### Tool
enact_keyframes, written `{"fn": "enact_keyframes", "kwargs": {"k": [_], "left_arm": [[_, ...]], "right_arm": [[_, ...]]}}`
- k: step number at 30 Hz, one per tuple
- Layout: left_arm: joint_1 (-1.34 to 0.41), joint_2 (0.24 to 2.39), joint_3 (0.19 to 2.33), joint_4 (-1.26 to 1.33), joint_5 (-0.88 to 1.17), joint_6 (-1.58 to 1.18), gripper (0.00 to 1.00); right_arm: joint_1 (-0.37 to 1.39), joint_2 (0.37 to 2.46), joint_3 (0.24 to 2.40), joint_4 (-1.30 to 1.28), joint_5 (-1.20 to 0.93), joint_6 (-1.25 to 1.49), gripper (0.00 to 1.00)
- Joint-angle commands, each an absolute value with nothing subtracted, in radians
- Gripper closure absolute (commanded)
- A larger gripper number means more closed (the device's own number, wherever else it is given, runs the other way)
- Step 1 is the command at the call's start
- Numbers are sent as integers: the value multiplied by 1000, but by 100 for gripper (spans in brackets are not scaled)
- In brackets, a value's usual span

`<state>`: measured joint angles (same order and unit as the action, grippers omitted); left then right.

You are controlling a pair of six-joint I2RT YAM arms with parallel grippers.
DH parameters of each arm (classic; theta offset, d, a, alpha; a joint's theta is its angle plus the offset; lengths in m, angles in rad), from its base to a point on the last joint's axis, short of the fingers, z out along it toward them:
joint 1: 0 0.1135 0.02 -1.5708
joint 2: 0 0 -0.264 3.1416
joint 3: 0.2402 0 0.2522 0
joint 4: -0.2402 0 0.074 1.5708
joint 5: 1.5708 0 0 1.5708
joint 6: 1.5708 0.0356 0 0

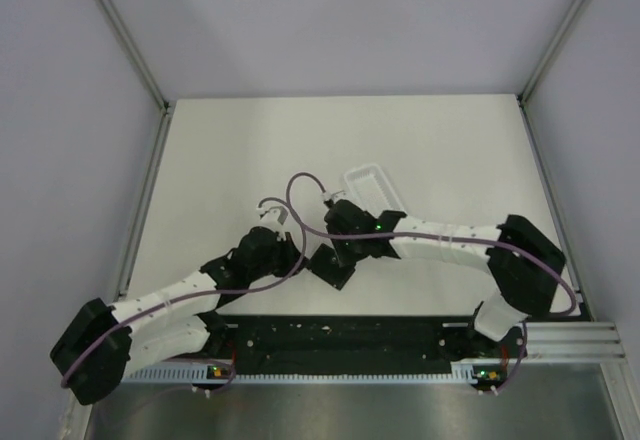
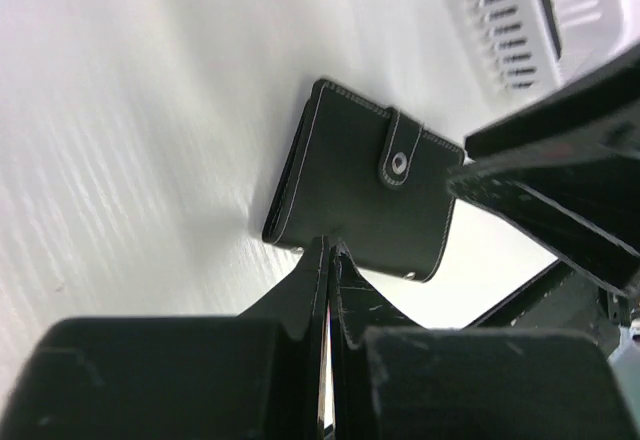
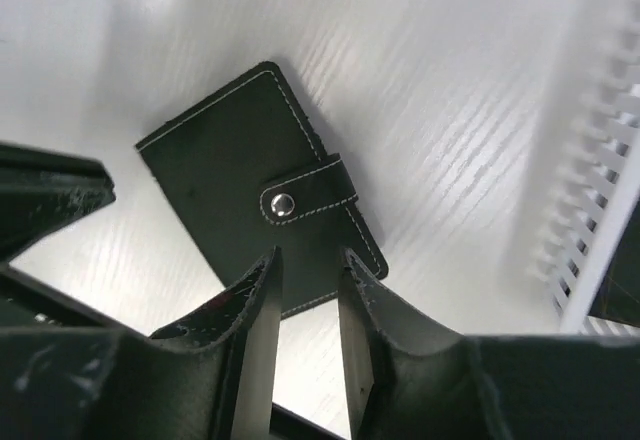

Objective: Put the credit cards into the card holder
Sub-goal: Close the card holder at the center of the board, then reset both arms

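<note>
The card holder point(image 1: 333, 266) lies folded flat on the white table between the two arms, its strap snapped down point(image 3: 240, 175). My left gripper point(image 2: 328, 245) is shut with nothing between its fingers, and its tips sit at the holder's near edge point(image 2: 365, 195). My right gripper point(image 3: 310, 260) is open by a narrow gap and holds nothing. It hovers over the holder's edge just below the snap. In the top view the left gripper point(image 1: 300, 258) and the right gripper point(image 1: 345, 252) flank the holder. The credit cards are out of view.
A long white ribbed tray point(image 1: 372, 185) lies just beyond the right gripper; it also shows as the tray point(image 2: 510, 20) in the left wrist view and the tray point(image 3: 600, 190) in the right wrist view. Cables loop above both wrists. Walls enclose the table.
</note>
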<state>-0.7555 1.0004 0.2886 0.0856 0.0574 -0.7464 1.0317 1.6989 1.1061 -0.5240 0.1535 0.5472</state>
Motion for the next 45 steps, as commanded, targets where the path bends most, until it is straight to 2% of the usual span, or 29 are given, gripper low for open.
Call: {"fn": "enact_keyframes", "kwargs": {"k": [1, 6, 11, 13, 14, 15, 17, 19, 21, 23, 26, 35, 45], "left_arm": [[-758, 916, 385, -55, -69, -704, 100], [-758, 848, 416, -146, -127, -690, 85], [-756, 795, 423, -219, -172, -689, 64], [-758, 779, 428, -250, -201, -689, 53], [-756, 775, 429, -267, -207, -689, 31], [-756, 770, 433, -282, -218, -689, 21], [-756, 758, 434, -304, -227, -686, 8], [-756, 744, 434, -322, -233, -684, 1], [-756, 733, 433, -337, -241, -683, 1], [-756, 721, 433, -356, -250, -683, 1], [-758, 703, 433, -382, -261, -675, 1], [-758, 604, 373, -376, -258, -649, 1], [-758, 535, 339, -357, -278, -650, 1]], "right_arm": [[1031, 1453, 935, -125, 149, 574, 66], [1031, 1266, 757, 40, 149, 597, 47], [1029, 1053, 609, 74, 236, 653, 41], [1029, 962, 545, 71, 274, 675, 39], [1031, 915, 528, 68, 290, 676, 36], [1029, 873, 500, 60, 310, 683, 34], [1029, 790, 454, 32, 343, 690, 30], [1031, 723, 417, 2, 371, 695, 24], [1029, 651, 390, -58, 396, 701, 17], [1029, 592, 362, -95, 412, 731, 1], [1029, 491, 299, -141, 466, 879, 1], [1031, 226, 207, -319, 581, 844, 1], [1031, 322, 235, -391, 603, 766, 1]]}}
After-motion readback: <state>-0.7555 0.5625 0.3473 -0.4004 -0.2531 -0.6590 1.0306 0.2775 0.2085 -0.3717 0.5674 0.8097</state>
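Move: The closed card holder lies about 3 cm to the right hand's left, roughly level with it and 4 cm below. From the same hand, the white basket's middle is some 12 cm ahead and 9 cm to the right, and the dark card in it about 6 cm ahead and 10 cm right. For the left hand, the card holder is about 6 cm to the right, level with it, and 3 cm below. Rising, both hands swing outward from the card holder, right some 16 cm, left 8, opening wide; right then sinks. ##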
